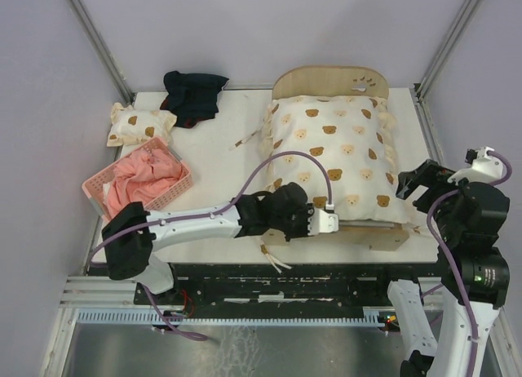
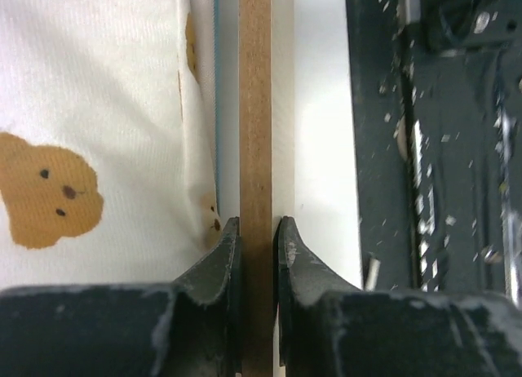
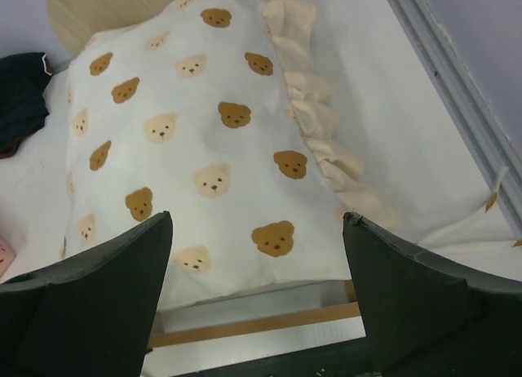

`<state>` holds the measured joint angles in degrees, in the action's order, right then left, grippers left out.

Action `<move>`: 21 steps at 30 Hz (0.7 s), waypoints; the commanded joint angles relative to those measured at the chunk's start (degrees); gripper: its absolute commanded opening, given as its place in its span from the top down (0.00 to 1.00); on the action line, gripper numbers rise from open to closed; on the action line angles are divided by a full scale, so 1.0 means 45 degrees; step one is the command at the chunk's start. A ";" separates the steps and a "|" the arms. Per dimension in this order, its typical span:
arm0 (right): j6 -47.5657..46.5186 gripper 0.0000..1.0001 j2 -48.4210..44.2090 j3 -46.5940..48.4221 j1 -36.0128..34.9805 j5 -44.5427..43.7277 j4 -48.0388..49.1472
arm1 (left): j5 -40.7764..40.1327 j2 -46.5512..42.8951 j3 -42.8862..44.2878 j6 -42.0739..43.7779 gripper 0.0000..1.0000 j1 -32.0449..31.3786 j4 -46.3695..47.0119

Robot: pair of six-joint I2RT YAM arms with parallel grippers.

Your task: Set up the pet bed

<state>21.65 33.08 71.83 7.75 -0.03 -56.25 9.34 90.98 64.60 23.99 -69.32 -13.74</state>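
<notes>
The pet bed stands at the table's right half. Its arched headboard (image 1: 326,77) with the paw print is at the far end, and its low footboard (image 1: 375,237) is at the near end. A cream bear-print quilt (image 1: 334,161) covers the whole top, so the mattress is hidden. My left gripper (image 1: 331,223) is shut on the footboard's top edge (image 2: 254,108), one finger (image 2: 218,259) on the quilt (image 2: 81,132) side and one outside. My right gripper (image 1: 413,188) hangs open just off the bed's near right corner, nothing between its fingers (image 3: 122,271), facing the quilt (image 3: 204,132) and footboard (image 3: 253,326).
A pink basket (image 1: 139,181) with pink cloth sits at the left. Behind it lie a small bear-print pillow (image 1: 140,124) and a dark cloth (image 1: 194,95). Quilt ties (image 1: 273,259) trail over the near table edge. Metal frame posts (image 1: 98,42) flank the white table (image 1: 220,177).
</notes>
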 commanded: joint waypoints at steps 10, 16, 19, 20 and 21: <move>-0.0279 0.10 -0.0484 -0.2666 -0.0003 0.1110 0.1832 | -0.2923 -0.2852 -0.0845 0.4564 0.48 0.2714 0.0990; -0.0680 0.16 0.0962 -0.4155 -0.0013 0.0935 0.3471 | -0.2530 -0.4282 -0.1831 0.0947 0.34 0.1730 0.3251; -0.0673 0.24 0.2201 -0.4393 -0.0003 0.0273 0.3758 | -0.2987 -0.5170 -0.2851 -0.0734 0.30 0.1603 0.4908; -0.0546 0.29 0.2517 -0.4615 -0.0010 0.0075 0.4014 | -0.3382 -0.5436 -0.3132 -0.1665 0.29 0.1592 0.5511; -0.0418 0.34 0.2789 -0.4828 -0.0011 -0.0040 0.4269 | -0.3746 -0.5680 -0.3340 -0.2607 0.29 0.1595 0.5923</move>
<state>19.57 41.30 52.42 7.75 3.33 -44.25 -1.39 70.13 53.28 28.82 -62.06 -0.91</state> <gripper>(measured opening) 0.731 0.701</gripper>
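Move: The left fingers already pinch the top edge of the bed's near panel, whose middle lies about 3 cm to their right and 4 cm below. The blanket's middle is some 20 cm straight ahead at about the same height, and a loose tie lies about 14 cm left and 6 cm back, down on the table. From the open right hand, the bed's near right corner is roughly 8 cm right, 3 cm back and 24 cm below; the blanket's right ruffle is about 16 cm ahead and 4 cm right, equally low. Keep the left gripper's pinch on the near panel and drag it left and forward, about 7 cm and 5 cm, then open wide, ease a little farther forward and lift clear by some 10 cm, tipping the fingers up a bit. Meanwhile sink the right hand about 12 cm and push it some 6 cm forward towards the bed's near right corner, pitching it down about 15 degrees as its wide fingers narrow a little. ##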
